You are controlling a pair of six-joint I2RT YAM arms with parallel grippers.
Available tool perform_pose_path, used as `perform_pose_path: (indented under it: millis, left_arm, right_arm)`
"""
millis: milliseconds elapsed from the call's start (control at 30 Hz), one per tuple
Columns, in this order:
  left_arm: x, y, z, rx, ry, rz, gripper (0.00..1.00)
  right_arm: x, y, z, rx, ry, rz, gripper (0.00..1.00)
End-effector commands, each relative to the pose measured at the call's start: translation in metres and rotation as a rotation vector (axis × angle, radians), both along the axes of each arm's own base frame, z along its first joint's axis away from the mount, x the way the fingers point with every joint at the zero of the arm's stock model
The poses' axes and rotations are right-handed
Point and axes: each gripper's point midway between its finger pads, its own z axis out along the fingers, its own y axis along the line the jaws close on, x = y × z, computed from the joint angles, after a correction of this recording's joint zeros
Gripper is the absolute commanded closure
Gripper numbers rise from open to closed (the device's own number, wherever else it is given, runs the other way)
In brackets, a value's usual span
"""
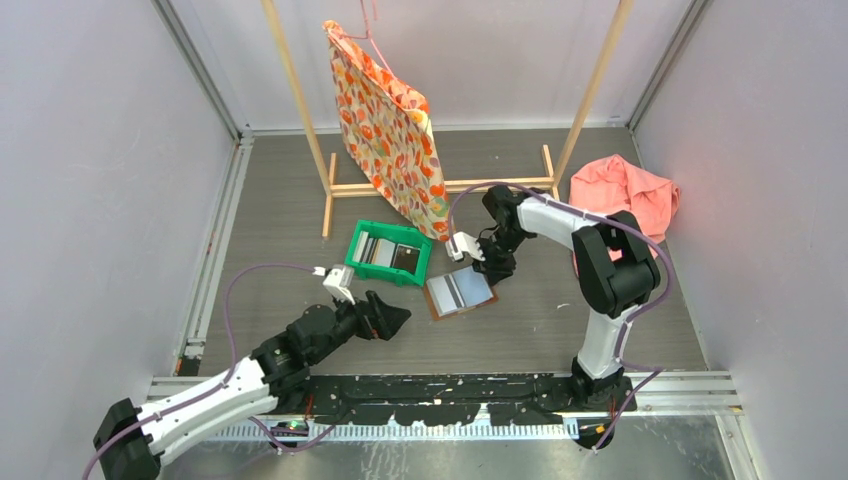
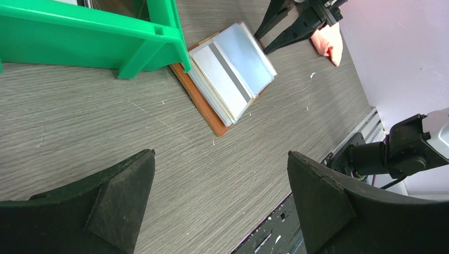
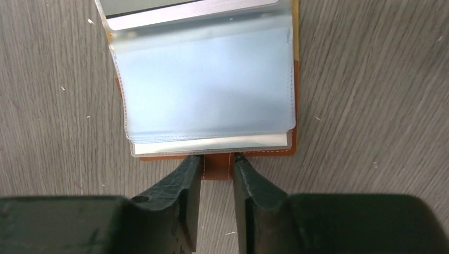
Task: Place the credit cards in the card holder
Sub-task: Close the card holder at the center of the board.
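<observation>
The brown card holder (image 1: 460,292) lies open on the table, its clear sleeves facing up. A silvery card with a grey stripe (image 2: 222,71) lies on top, and a light blue card (image 3: 206,84) shows through a sleeve. My right gripper (image 3: 218,159) has its two fingers pressed against either side of the holder's brown snap tab (image 3: 217,168) at the right edge. More credit cards (image 1: 390,255) lie in the green bin (image 1: 360,243). My left gripper (image 1: 400,318) hangs wide open and holds nothing, just on the near side of the bin (image 2: 79,32) and the holder (image 2: 212,114).
A wooden rack with a patterned fabric bag (image 1: 390,140) stands at the back. A pink cloth (image 1: 625,190) lies crumpled at the back right. The metal rail (image 1: 460,385) with the arm bases runs along the near edge.
</observation>
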Motion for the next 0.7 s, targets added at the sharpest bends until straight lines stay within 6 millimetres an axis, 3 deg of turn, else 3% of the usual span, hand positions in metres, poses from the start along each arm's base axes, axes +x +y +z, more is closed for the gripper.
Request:
perform_pose_path:
  millis: [0,167,300,500,667]
  left_arm:
    - [0.004,-0.011,0.016,-0.075,-0.008,-0.007,0.04]
    - [0.004,-0.020,0.013,-0.084,0.039,-0.016,0.06]
    - [0.008,-0.028,0.015,-0.096,0.085,-0.008,0.07]
    - [0.015,-0.044,-0.006,-0.047,0.208,0.017,0.08]
    - [0.022,-0.063,-0.016,-0.010,0.240,0.020,0.08]
  right_arm:
    - [-0.003,-0.005,-0.003,-0.023,-0.020,0.021,0.77]
    - [-0.005,-0.003,0.014,0.043,-0.068,-0.006,0.91]
    - [-0.007,0.003,0.040,0.187,-0.036,-0.067,0.99]
    - [-0.031,0.011,0.071,0.406,0.068,-0.027,0.99]
    - [-0.045,0.011,0.076,0.449,0.131,0.039,0.99]
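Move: The card holder lies open on the table; its clasp strap is already between the right hand's parted fingers, right at the hand point. The holder's middle is about 6 cm to that hand's left and 2 cm back. From the left hand, the holder is some 7 cm ahead, 11 cm to the right and 10 cm below; the green box sits about 13 cm ahead of that hand, 2 cm to its left, 8 cm lower. Upward, once its fingers have shut on the clasp strap at the holder's right edge, the right hand goes about 5 cm, drawing back some 3 cm and rolling its left side up nearly 20 degrees while keeping the strap pinched. The left hand, still wide open and touching nothing, sinks about 4 cm and slides as far right towards the holder, its fingers tipping down some 15 degrees. ##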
